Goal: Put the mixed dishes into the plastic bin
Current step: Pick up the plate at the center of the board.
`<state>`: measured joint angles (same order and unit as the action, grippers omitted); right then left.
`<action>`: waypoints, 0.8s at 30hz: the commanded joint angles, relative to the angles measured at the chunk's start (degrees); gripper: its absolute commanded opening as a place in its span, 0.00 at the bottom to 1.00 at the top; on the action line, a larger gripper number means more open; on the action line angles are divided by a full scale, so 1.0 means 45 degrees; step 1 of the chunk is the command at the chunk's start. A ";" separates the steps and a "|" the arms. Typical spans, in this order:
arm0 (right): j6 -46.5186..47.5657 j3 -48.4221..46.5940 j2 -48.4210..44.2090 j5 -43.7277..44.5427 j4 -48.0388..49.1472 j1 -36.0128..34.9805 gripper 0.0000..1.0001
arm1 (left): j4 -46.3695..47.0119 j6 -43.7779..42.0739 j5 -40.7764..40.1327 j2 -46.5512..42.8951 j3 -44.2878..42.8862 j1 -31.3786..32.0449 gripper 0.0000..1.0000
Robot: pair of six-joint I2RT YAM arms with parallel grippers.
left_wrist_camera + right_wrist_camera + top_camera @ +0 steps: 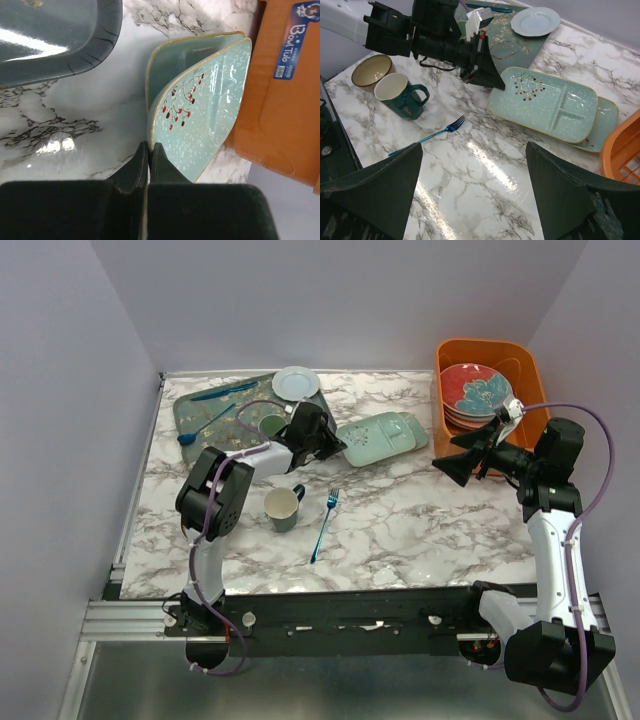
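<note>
My left gripper is shut on the near edge of a pale-green divided dish; the wrist view shows its jaws pinching the rim of that dish. A second pale-green dish lies under it. The orange plastic bin stands at the back right and holds stacked plates, topmost a red plate with a teal flower. My right gripper is open and empty, hovering by the front edge of the bin. A dark mug and a tan bowl sit on the table.
A dark floral tray at the back left carries a small white plate, a blue spoon and a green cup. A blue fork lies on the marble mid-table. Grey walls close in on the left, back and right.
</note>
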<state>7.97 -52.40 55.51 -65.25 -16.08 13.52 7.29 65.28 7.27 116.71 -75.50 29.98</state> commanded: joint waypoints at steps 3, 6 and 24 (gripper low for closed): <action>0.0026 0.0199 0.0029 0.0145 0.0155 0.0062 0.92 | 0.2188 -0.0052 0.1158 -0.2241 0.0956 -0.0197 0.00; 0.0085 0.0219 0.0068 0.0165 0.0154 0.0062 0.92 | 0.2345 -0.0111 0.1353 -0.2847 0.1444 -0.0216 0.00; 0.0105 0.0297 0.0166 0.0321 0.0174 0.0062 0.92 | 0.3575 -0.0248 0.2154 -0.8022 0.5994 -0.0197 0.00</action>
<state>8.01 -51.72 55.94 -64.73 -16.05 13.52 13.65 63.33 12.71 87.83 -50.24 28.99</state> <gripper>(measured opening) 0.919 0.017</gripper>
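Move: About 8 cm to the right of the left hand and 4 cm farther out lies the middle of the divided green plate, whose left rim that hand already holds; the second green plate lies under it, some 10 cm right, 6 cm ahead and 4 cm down. The mug stands roughly 15 cm back and 14 cm left, the blue fork 18 cm back and 5 cm left. The held plate is about 20 cm ahead of the right hand, 16 cm left and 21 cm below. Drawing back about 9 cm while rising nearly 8 cm and drifting left, the left hand takes the pinched plate away from the second one, towards the gap above the mug's handle and the fork's tines. The fingers stay shut on its left rim, tilting up some 10 degrees and swinging a little clockwise, gathering speed as it goes. ##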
